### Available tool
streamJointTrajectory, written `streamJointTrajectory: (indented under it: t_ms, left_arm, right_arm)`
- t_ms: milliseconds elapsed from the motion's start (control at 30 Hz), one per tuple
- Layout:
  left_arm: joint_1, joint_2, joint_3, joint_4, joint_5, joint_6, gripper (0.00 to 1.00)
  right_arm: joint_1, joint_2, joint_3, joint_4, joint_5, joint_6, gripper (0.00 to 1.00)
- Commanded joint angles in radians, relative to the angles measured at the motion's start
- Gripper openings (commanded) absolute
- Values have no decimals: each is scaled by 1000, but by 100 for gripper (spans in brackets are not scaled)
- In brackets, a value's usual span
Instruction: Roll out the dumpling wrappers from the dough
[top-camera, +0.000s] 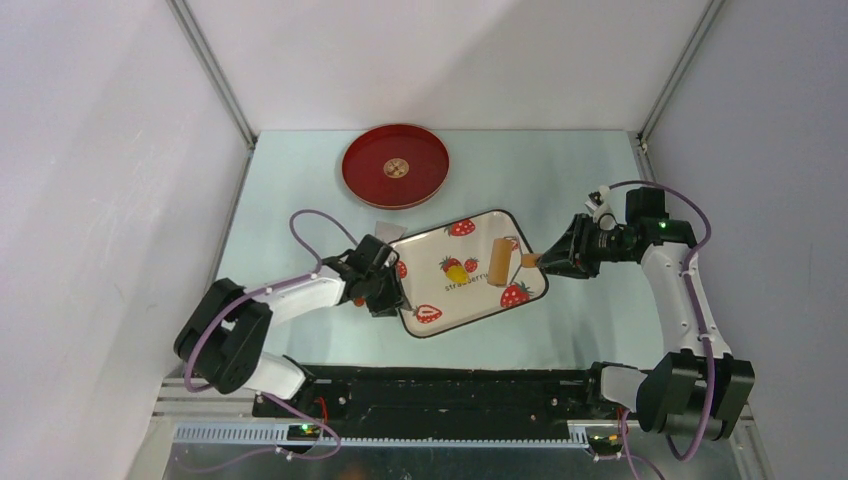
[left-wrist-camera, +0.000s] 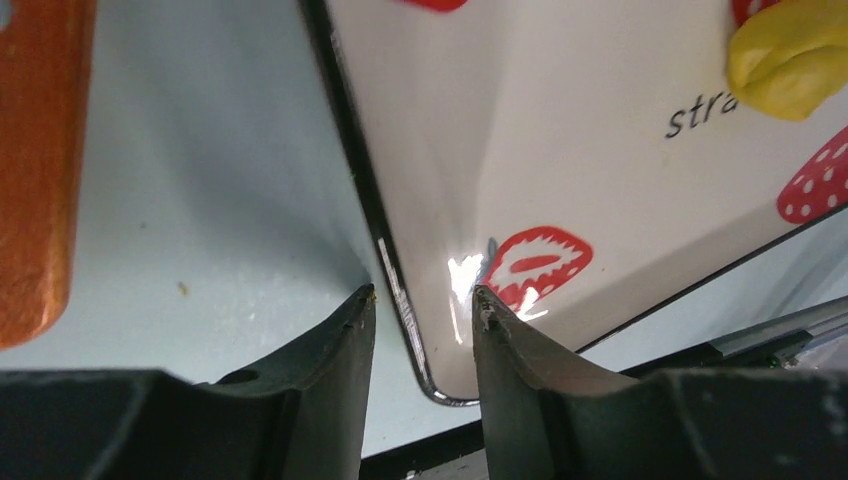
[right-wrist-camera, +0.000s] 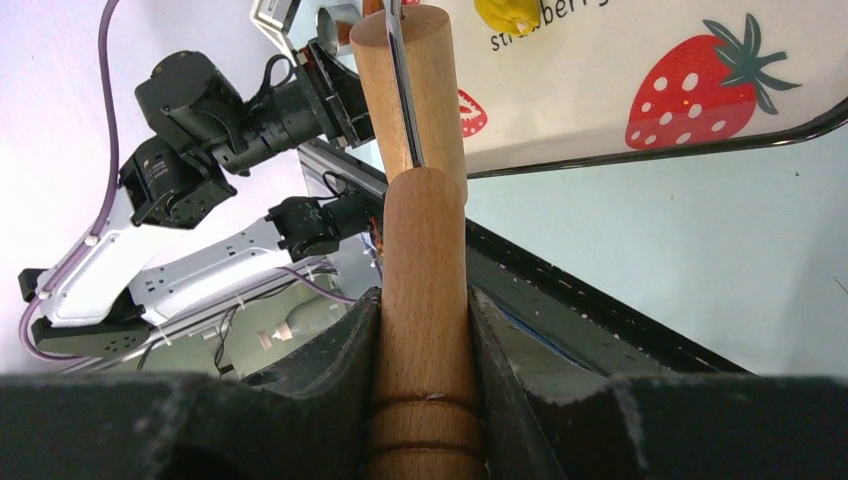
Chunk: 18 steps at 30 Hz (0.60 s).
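The yellow dough (top-camera: 456, 270) lies as a lump in the middle of the strawberry tray (top-camera: 478, 232). It also shows at the top right of the left wrist view as the dough (left-wrist-camera: 790, 55). My left gripper (top-camera: 393, 291) is at the tray's near-left corner. Its fingers (left-wrist-camera: 350, 330) straddle the rim of the tray (left-wrist-camera: 560, 130) with a gap on each side, so the left gripper (left-wrist-camera: 422, 292) is open. My right gripper (top-camera: 545, 260) is shut on the handle of the wooden roller (right-wrist-camera: 424, 290). The roller's drum (top-camera: 499, 262) is held above the tray just right of the dough. No dumpling wrappers are in view.
A round red plate (top-camera: 395, 166) sits at the back, left of centre. A small pale scrap (top-camera: 385, 230) lies on the table by the tray's far-left corner. A black strip (top-camera: 450, 385) runs along the near edge between the arm bases. White walls close in both sides.
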Motion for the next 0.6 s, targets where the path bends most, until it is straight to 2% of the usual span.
streamJointTrajectory:
  t_ms: [0, 67, 267, 333, 567]
  left_arm:
    - [4, 33, 37, 75, 1, 15, 44]
    - [4, 43, 37, 80, 9, 41, 36]
    - [5, 70, 30, 80, 39, 150, 5]
    - [5, 78, 29, 80, 57, 184, 1]
    - [5, 83, 44, 67, 80, 246, 0]
  right_arm:
    - [2, -27, 9, 3, -64, -11, 0]
    - [3, -28, 7, 3, -56, -11, 0]
    - [7, -24, 2, 9, -44, -7, 0]
    - [9, -26, 2, 7, -37, -9, 0]
    - [50, -31, 2, 7, 43, 0, 0]
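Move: The spot of the tray's left rim that the left hand goes for already sits between its parted fingertips, about level with it and some 1 cm lower. The yellow dough lies on the tray about 6 cm ahead and 10 cm to its right; the scraper's wooden handle is on the table roughly 8 cm to its left and 3 cm ahead. From the raised right hand, that rim spot is some 24 cm left, 2 cm back and 20 cm below. The left hand shuts its half-open fingers, which straddle the tray's left rim near its near corner, until they pinch that rim. Staying low, fingers pointing down, it shifts about 2 cm forward and 1 cm right, moving the tray with it while the wrist twists some 5 degrees clockwise and tips back slightly. ##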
